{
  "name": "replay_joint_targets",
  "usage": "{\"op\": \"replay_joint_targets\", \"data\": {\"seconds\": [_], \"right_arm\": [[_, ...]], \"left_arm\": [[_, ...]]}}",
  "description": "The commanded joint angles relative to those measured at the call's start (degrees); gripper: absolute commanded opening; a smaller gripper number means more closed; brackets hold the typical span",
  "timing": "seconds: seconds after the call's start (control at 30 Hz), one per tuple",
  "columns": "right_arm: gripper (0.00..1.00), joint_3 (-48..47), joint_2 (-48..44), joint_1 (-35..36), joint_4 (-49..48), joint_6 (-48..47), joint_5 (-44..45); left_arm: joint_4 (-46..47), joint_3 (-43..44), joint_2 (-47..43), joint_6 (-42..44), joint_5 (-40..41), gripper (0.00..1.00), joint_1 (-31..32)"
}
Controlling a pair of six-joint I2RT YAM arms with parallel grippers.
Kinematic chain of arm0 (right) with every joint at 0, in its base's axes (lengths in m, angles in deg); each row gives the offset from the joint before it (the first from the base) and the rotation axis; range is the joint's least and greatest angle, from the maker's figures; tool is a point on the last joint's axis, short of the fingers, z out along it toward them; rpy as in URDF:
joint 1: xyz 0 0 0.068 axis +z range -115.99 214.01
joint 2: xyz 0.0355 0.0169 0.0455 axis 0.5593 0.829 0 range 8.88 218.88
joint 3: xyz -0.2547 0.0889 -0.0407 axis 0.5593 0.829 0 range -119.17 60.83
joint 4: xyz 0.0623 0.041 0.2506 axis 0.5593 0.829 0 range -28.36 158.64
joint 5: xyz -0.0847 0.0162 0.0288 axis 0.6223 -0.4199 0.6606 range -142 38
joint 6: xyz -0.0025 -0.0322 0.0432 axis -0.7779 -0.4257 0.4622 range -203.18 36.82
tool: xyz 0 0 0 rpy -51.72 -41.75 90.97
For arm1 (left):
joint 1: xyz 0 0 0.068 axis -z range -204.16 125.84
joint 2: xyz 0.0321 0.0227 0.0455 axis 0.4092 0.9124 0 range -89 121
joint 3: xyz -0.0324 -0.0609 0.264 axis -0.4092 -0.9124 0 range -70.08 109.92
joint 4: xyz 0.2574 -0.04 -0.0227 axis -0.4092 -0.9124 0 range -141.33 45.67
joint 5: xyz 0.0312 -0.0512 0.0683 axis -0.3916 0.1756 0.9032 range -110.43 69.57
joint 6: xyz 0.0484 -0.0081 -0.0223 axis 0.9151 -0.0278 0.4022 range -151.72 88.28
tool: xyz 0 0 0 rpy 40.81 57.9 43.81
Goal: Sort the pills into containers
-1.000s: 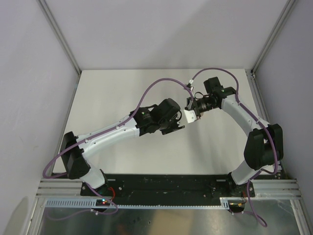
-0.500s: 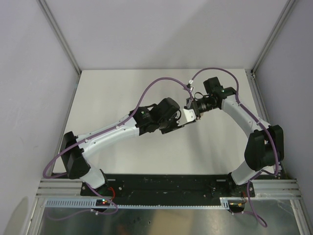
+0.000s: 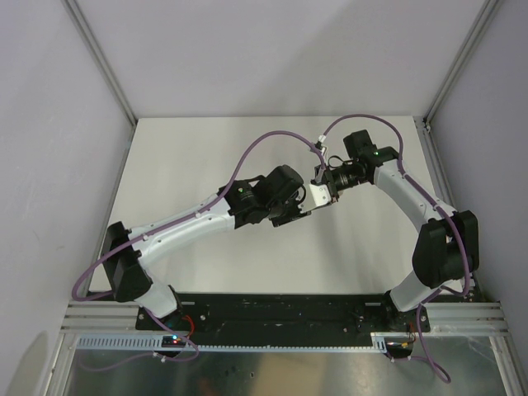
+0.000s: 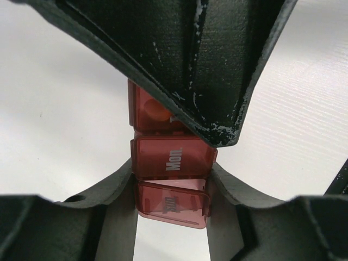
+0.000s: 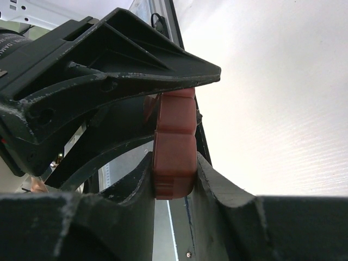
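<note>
The containers (image 4: 171, 157) are one dark red translucent strip held in the air between both arms. In the left wrist view the lid marked "Mon." is down and the nearest lid stands slightly ajar. One orange pill (image 4: 157, 112) shows through the wall of the far compartment. My left gripper (image 4: 171, 175) is shut on the strip's near end, and a right finger (image 4: 217, 65) crosses above. In the right wrist view my right gripper (image 5: 173, 163) is shut on the containers (image 5: 174, 141). From above, the left gripper (image 3: 299, 213) and right gripper (image 3: 318, 195) meet over the table and hide the strip.
The white table (image 3: 190, 165) lies under both arms, walled by pale panels on three sides. Purple cables loop over the wrists. The arm bases and a black rail run along the near edge.
Both wrists have stayed in place. The red strip stays pinched between the two grippers.
</note>
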Motion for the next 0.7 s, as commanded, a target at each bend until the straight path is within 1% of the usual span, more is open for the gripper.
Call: {"op": "replay_joint_targets", "data": {"seconds": [0.0, 0.03, 0.1, 0.17, 0.23, 0.3, 0.47, 0.5, 0.57, 0.67], "right_arm": [[0.00, -1.27, -1.53, 0.68, -0.05, -1.69, -4.33], [0.00, -1.16, -1.64, 0.62, -0.07, -1.73, -4.56], [0.00, -0.97, -1.81, 0.39, -0.31, -1.65, -4.96], [0.00, -0.86, -1.91, 0.22, -0.39, -1.50, -5.32], [0.00, -0.74, -2.25, -0.07, -0.52, -1.31, -5.58], [0.00, -0.40, -2.71, -0.38, -1.26, -0.82, -5.72], [0.00, 0.06, -3.71, -1.13, -1.96, -0.11, -5.62], [0.00, 0.07, -3.91, -1.38, -1.95, -0.06, -5.56], [0.00, 0.04, -4.13, -1.74, -2.01, -0.03, -5.45], [0.00, 0.08, -4.60, -2.18, -1.83, -0.19, -4.89]], "left_arm": [[1.64, 1.56, -0.64, -1.48, -1.29, 0.00, -0.04], [1.67, 1.65, -0.66, -1.47, -1.23, 0.00, -0.03], [1.67, 1.79, -0.72, -1.52, -1.30, 0.04, -0.01], [1.67, 1.89, -0.80, -1.60, -1.28, 0.17, -0.08], [1.67, 1.91, -0.91, -1.67, -1.23, 0.37, -0.05], [1.74, 1.85, -1.04, -1.75, -1.17, 0.53, -0.06], [1.75, 1.92, -1.68, -1.99, -0.98, 0.89, -0.10], [1.72, 1.92, -1.93, -1.99, -0.99, 0.94, -0.10], [1.77, 1.74, -2.57, -1.87, -1.09, 0.98, -0.14], [1.72, 1.48, -3.89, -2.06, -1.88, 0.99, -0.61]]}}
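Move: The red pill organizer hangs pinched between both hands, clear of the table. The left hand has it near the Mon./Sun. end, so its middle lies about 2 cm to that hand's right, 1 cm ahead and 1 cm below. The right hand holds the other end, and its middle is some 3 cm to the left, level fore and aft, 1 cm lower. The pill bottle stands about 4 cm ahead of the right hand, 6 cm right and 8 cm below. The pill organizer is handed over to the right hand: the left fingers, shut on its Mon./Sun. end, spread to fully open and let go, while that hand stays practically where it is. The right hand keeps its pinch on the other end and lifts the organizer straight up about 2 cm, tilting only slightly, some 5 degrees. ##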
